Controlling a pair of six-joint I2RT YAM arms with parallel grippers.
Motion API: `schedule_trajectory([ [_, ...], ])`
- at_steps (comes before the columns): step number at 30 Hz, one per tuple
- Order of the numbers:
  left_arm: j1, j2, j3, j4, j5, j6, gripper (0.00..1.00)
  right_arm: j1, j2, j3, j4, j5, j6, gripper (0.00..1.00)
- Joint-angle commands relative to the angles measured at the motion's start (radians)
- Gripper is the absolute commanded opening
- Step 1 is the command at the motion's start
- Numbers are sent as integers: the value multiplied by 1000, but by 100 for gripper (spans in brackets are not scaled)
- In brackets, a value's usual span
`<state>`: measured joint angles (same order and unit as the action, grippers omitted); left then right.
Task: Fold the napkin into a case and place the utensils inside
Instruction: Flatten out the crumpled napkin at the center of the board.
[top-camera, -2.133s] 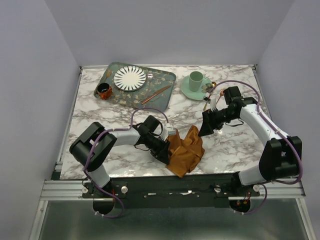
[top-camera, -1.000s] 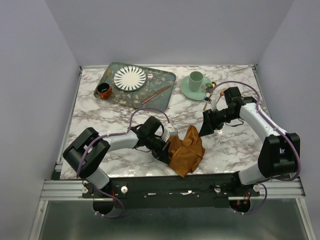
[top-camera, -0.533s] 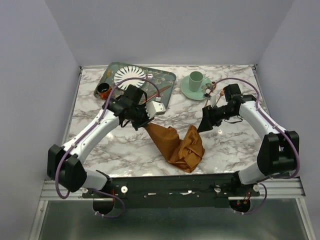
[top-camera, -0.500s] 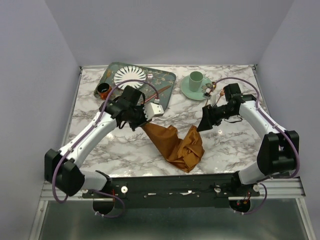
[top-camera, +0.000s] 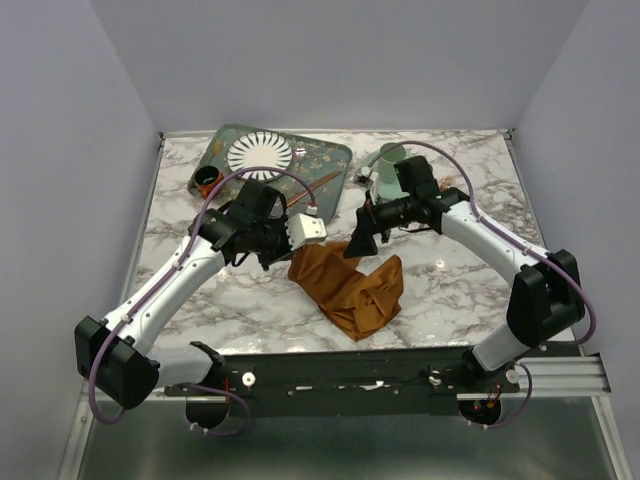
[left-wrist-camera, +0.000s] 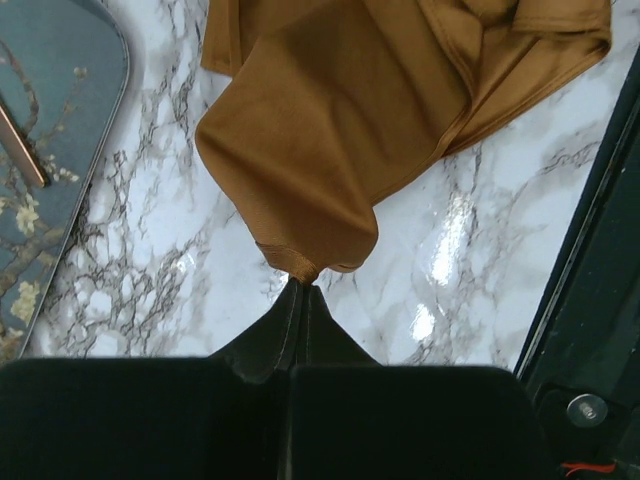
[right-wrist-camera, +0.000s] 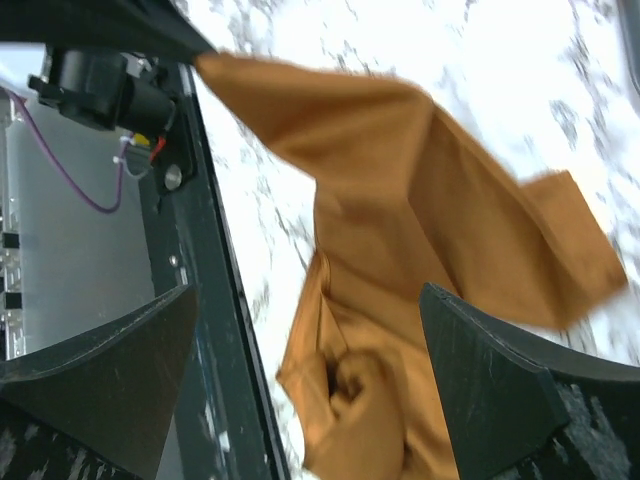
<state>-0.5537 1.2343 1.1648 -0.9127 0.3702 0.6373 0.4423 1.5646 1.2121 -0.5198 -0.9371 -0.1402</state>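
The rust-orange napkin (top-camera: 352, 285) lies crumpled on the marble near the front edge, and no case is in view. My left gripper (top-camera: 296, 250) is shut on one corner of the napkin (left-wrist-camera: 335, 150), and the left gripper (left-wrist-camera: 300, 285) holds that corner pulled out to the left. My right gripper (top-camera: 354, 247) hovers just above the cloth's far edge. In the right wrist view the right gripper (right-wrist-camera: 305, 370) stands wide open over the napkin (right-wrist-camera: 420, 200) with nothing held. One copper utensil (top-camera: 313, 186) lies on the green tray (top-camera: 335, 158).
A striped white plate (top-camera: 260, 155) sits on the tray, with an orange cup (top-camera: 205, 182) at the tray's left edge. A pale green cup on a saucer (top-camera: 383, 162) stands behind the right arm. The black front rail (right-wrist-camera: 215, 300) runs close to the napkin.
The left gripper carried the napkin corner up and left from the front edge, stretching the cloth out. The right arm swung left over the napkin and its jaws opened wider.
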Motion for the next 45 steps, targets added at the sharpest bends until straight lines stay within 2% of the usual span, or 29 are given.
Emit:
schedule_trajectory([
  [1,-5,-25,-10,47,147,-24,0,71,125,67,205,1,117,100],
  [5,-3,-70,-39,75,188,-1,0,121,201,133,240,-55,142,100],
  [8,-3,-99,-70,109,199,-5,0,131,230,121,354,-136,249,100],
  [13,-2,-144,-119,161,237,-11,0,173,227,52,565,-178,274,100],
  [19,17,-180,-142,205,239,-33,0,211,262,27,688,-239,309,100],
  [22,46,-188,-157,227,248,-63,0,222,272,6,742,-259,346,94],
  [25,72,-191,-175,236,277,-91,0,226,270,-25,802,-278,390,83],
  [26,77,-193,-181,238,282,-97,0,226,270,-28,804,-285,393,69],
  [28,86,-194,-192,242,288,-108,0,228,269,-28,801,-285,392,53],
  [29,87,-196,-194,247,288,-113,0,228,272,-26,799,-287,389,38],
  [31,101,-197,-197,250,294,-128,0,227,273,-22,793,-290,384,20],
  [32,103,-194,-195,250,294,-146,0,226,272,-22,790,-286,384,2],
  [34,109,-184,-185,241,292,-166,1,227,264,-23,791,-279,384,1],
  [35,118,-168,-179,227,295,-189,13,228,261,-25,791,-279,384,1],
  [37,127,-156,-169,209,311,-206,25,226,255,-26,790,-279,383,1],
  [38,141,-148,-168,204,325,-214,37,228,252,-29,791,-279,383,1],
  [40,155,-147,-175,209,351,-241,47,228,242,-40,799,-278,384,1],
  [41,164,-145,-177,212,363,-248,56,227,239,-43,802,-278,387,1],
  [45,176,-136,-189,235,389,-281,60,228,229,-56,817,-282,395,1],
])
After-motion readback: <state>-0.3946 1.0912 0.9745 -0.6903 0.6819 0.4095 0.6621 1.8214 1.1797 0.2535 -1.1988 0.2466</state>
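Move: The right hand, open and empty, goes for the napkin corner that the left fingers already hold up, about 13 cm to its left, some 2 cm back and a centimetre lower. From that hand the knife on the tray lies roughly 19 cm ahead, 10 cm left, and the green mug some 24 cm ahead, 11 cm right, both about 14 cm lower. The corner is at the left fingertips; the napkin's main heap lies about 16 cm right of the left hand, 5 cm back and 14 cm down. The right hand travels about 11 cm left, curving slightly forward and then some 3 cm back, its fingers levelling and swinging some 20 degrees counter-clockwise until they point at the left hand, then closes and pinches the raised corner just short of its tip. The left hand keeps its pinch while drawing a few centimetres back, right and up, then eases part of the way back and rolls its fingers about 20 degrees flatter towards the right hand; once the right fingers have shut, it opens and lets go. ##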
